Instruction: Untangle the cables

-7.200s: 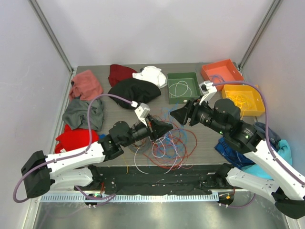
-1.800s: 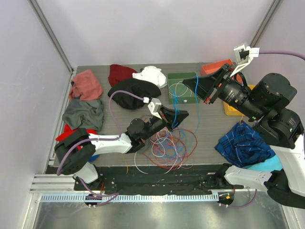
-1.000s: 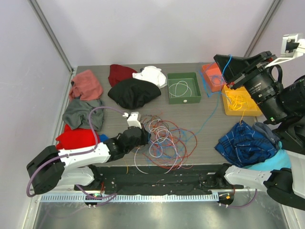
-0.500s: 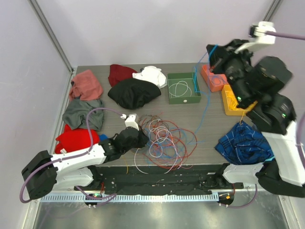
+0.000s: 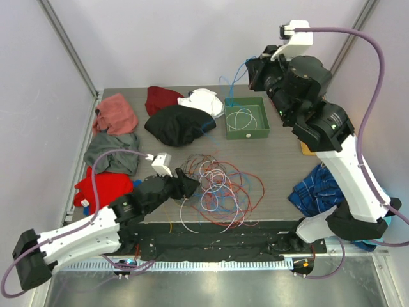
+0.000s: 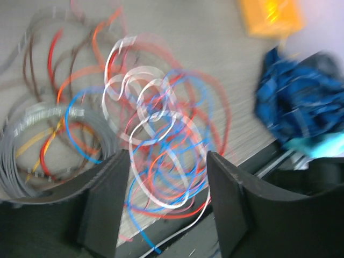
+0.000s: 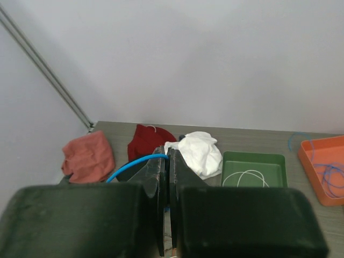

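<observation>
The cables (image 5: 223, 188) lie in a tangle of red, blue, white and orange loops near the table's front edge; the left wrist view shows them blurred (image 6: 156, 129), with a grey coil (image 6: 21, 156) at the left. My left gripper (image 5: 188, 183) is low at the tangle's left side, its jaws (image 6: 166, 204) open over the loops and holding nothing. My right gripper (image 5: 252, 69) is raised high above the green tray (image 5: 246, 101), shut (image 7: 167, 156) on a blue cable (image 7: 134, 162) that hangs down in a curve (image 5: 228, 89).
The green tray holds a white cable (image 7: 247, 177). An orange tray (image 7: 317, 156) holds blue cables. Pink (image 5: 115, 114), dark red (image 5: 163, 97), white (image 5: 203, 101), black (image 5: 179, 123), grey (image 5: 112, 152) and red (image 5: 99, 187) garments lie back and left; blue cloth (image 5: 313, 192) lies right.
My left gripper has opened and drawn back a little to the left. The right arm has swung left from above the orange tray to above the green tray, carrying the blue cable.
</observation>
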`<move>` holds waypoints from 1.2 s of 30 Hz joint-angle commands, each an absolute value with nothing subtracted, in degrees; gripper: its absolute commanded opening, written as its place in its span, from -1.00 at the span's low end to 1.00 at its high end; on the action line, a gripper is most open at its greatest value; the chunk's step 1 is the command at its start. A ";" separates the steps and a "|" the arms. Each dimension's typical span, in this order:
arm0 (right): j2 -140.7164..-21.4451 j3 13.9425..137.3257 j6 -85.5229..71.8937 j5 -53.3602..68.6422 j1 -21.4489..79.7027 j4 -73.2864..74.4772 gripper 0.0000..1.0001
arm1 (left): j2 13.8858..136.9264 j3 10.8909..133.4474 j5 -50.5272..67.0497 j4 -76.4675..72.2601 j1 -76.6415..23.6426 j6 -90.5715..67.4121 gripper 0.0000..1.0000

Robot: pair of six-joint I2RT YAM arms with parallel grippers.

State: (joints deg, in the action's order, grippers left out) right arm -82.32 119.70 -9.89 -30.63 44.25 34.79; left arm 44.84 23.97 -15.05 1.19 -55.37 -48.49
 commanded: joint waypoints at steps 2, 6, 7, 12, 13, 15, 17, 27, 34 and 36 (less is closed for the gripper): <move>-77.08 120.32 -13.27 -23.22 44.12 34.62 -0.98 | 35.25 25.22 -20.82 -1.14 -55.37 -42.28 0.31; -74.72 119.80 -14.33 -16.71 44.12 37.00 -0.99 | 32.96 28.99 -27.23 1.74 -55.46 -38.86 0.32; -74.27 119.71 -14.76 -14.87 44.12 37.87 -0.98 | 32.96 29.87 -29.60 2.45 -55.37 -37.98 0.32; -71.55 118.40 -15.21 -12.31 44.12 39.46 -0.98 | 33.84 33.31 -31.99 1.85 -55.37 -33.58 0.32; -70.41 118.13 -15.29 -11.96 44.12 39.64 -0.99 | 34.10 33.48 -32.25 0.19 -55.37 -33.23 0.32; -69.44 116.99 -15.64 -11.51 44.12 39.81 -0.99 | 34.80 34.36 -31.73 -2.27 -55.37 -31.73 0.33; -68.03 115.76 -15.82 -10.29 44.03 39.90 -0.99 | 35.50 34.98 -31.81 -6.40 -55.37 -30.59 0.43; -63.90 112.15 -17.49 -2.38 44.12 40.08 -0.98 | 53.34 43.76 -27.25 -21.96 -55.28 -23.12 1.00; -61.88 109.95 -18.54 -0.79 44.03 40.25 -0.98 | 59.76 47.98 -23.48 -31.28 -54.14 -22.06 0.99; -61.53 109.43 -18.63 -0.70 44.12 40.17 -0.98 | 60.99 48.69 -21.10 -33.65 -53.79 -22.59 0.99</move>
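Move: The blue cable hangs from the right fingers; its pinched point is about 38 cm above the left hand, some 12 cm ahead and 17 cm to its right. Under the left hand, roughly 12 cm down, the tangle's middle lies 12 cm to the right and 2 cm ahead, the grey coil 3 cm left and 2 cm ahead. From the right hand, the tangle is some 50 cm below, 10 cm back and 7 cm left; the green box, equally low, 20 cm ahead and 1 cm right. The blue cable, still pinched in the shut right fingers, is carried back about 13 cm, high over the tangle, while that wrist swings nearly 30 degrees counter-clockwise. Meanwhile the empty left hand climbs some 18 cm off the tangle, drifting left and then back right as it also reaches forward towards the cable, tips tilting up about 30 degrees and the already parted fingers opening fully. ##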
